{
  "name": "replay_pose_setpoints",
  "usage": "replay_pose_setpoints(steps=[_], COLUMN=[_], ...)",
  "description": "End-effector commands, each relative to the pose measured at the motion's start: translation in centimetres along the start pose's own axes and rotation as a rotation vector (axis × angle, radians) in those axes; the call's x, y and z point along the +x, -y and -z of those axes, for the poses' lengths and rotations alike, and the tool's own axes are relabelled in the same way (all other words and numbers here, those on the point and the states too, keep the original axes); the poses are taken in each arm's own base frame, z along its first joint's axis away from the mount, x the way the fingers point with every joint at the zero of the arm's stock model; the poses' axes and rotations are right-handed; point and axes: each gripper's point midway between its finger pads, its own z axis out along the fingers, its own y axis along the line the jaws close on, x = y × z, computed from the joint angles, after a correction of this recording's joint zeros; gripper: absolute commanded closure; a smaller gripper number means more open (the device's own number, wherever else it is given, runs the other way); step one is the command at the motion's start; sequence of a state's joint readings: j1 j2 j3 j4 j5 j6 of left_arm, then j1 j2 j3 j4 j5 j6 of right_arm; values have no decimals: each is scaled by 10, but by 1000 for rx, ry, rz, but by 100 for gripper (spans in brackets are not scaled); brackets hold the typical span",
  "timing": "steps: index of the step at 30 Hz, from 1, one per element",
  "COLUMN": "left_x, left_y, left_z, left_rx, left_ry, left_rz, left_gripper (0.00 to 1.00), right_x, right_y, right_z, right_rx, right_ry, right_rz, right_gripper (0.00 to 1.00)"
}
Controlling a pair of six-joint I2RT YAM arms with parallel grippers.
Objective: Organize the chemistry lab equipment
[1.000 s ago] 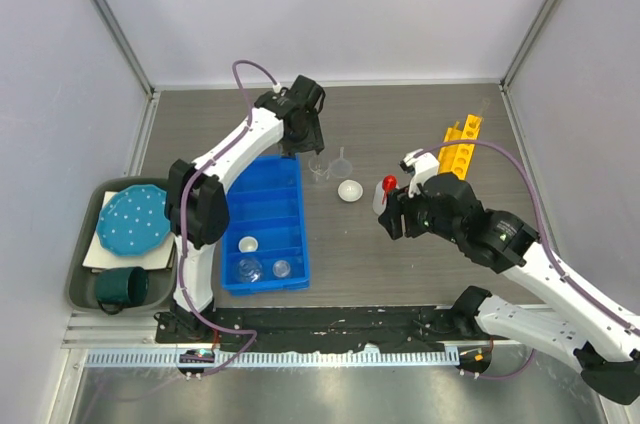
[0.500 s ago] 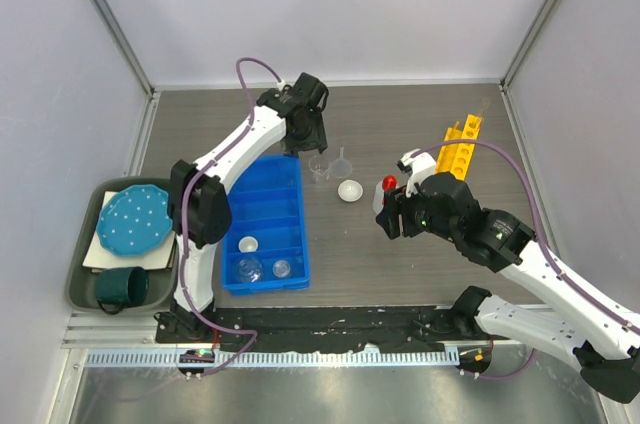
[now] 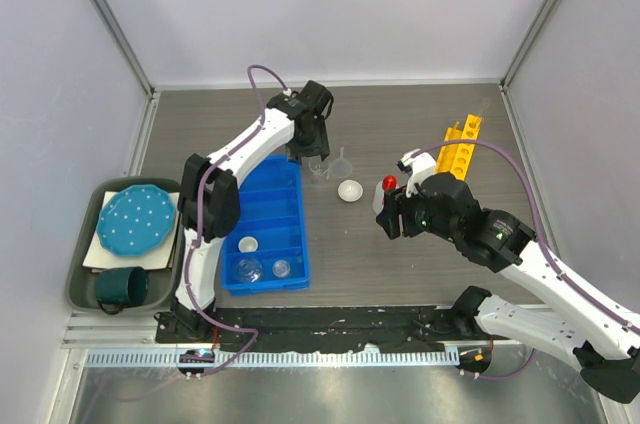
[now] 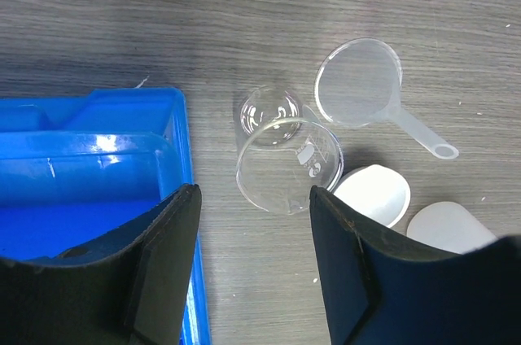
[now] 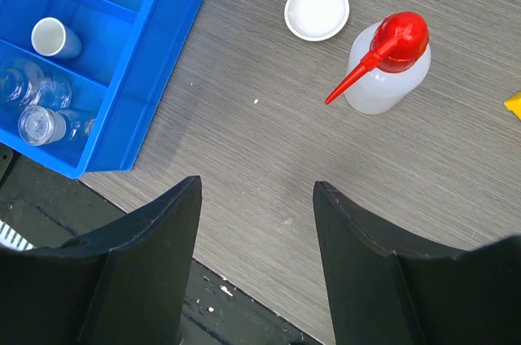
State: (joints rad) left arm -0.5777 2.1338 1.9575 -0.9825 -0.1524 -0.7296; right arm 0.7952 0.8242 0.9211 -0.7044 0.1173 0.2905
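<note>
A clear glass beaker stands upright on the table beside the blue tray, just ahead of my open left gripper, whose fingers touch nothing. A clear funnel lies beyond it, and a white round dish sits to its right. The red-capped squeeze bottle stands upright ahead of my open, empty right gripper, next to the dish. From above, the left gripper hovers over the beaker, and the right gripper is near the bottle. The yellow rack lies at the back right.
The blue tray holds a small white cup and glass vials in its near compartments. A grey bin at the left holds a teal dotted plate and a dark teal mug. Walls enclose the table.
My left arm has come down a little, bringing its gripper closer to the beaker. The right arm has not moved.
</note>
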Motion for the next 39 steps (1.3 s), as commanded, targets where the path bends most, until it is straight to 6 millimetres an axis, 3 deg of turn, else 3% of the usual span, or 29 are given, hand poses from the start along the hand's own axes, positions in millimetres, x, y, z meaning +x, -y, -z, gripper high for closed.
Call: replay_pose_setpoints(steps=[1, 11, 17, 24, 28, 30, 31, 35, 38, 39], left_x=[-8, -2, 3, 6, 5, 4, 3, -5, -14, -18], left_y=[-3, -29, -30, -27, -27, -25, -24, -22, -21, -22], left_z=[-10, -26, -35, -42, -43, -41, -39, -20, 6, 23], left_rx=[-11, -56, -46, -40, -43, -37, -35, -20, -13, -7], left_ry=[26, -4, -26, -40, -40, -39, -38, -19, 22, 42], left_rz=[6, 21, 21, 18, 19, 17, 18, 12, 6, 6], left_gripper=[41, 44, 48, 69, 89, 95, 100, 100, 100, 100], right_x=[-10, -5, -5, -4, -3, -4, -3, -3, -5, -5], right_y=[-3, -3, -4, -4, -4, -4, -4, -5, -7, -8], right_z=[5, -1, -2, -3, -2, -2, -2, -2, -1, -1], right_rx=[-14, -17, -20, -20, -23, -26, -24, -33, -42, -45], right_ry=[47, 32, 32, 32, 33, 38, 37, 39, 48, 48], right_rz=[5, 4, 0, 0, -2, -2, -1, 0, -3, -4], right_gripper=[37, 37, 37, 37, 37, 37, 37, 37, 37, 37])
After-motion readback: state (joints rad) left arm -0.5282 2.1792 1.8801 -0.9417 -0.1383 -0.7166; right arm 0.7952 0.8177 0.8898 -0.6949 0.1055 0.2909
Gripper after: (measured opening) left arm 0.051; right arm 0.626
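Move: The clear beaker stands upright just under the left hand, its middle about 2 cm to the right, 1 cm ahead and 7 cm below. The funnel stands some 8 cm to the hand's right and 2 cm ahead, the white dish about 9 cm right and 4 cm back; the blue box's middle is roughly 11 cm left and 14 cm back, its near side close by the left finger. From the right hand the beaker lies about 20 cm ahead and 17 cm left. With one finger outside and the other inside the beaker's mouth, the left hand sinks about 4.5 cm and at the same time shifts some 2.5 cm to its left, the outer finger shoving against the side of the blue box. It then holds its place sideways while the fingers go from a little over half open to nearly shut, pinching the left wall of the beaker at the rim, and ends with a very slight rise. ##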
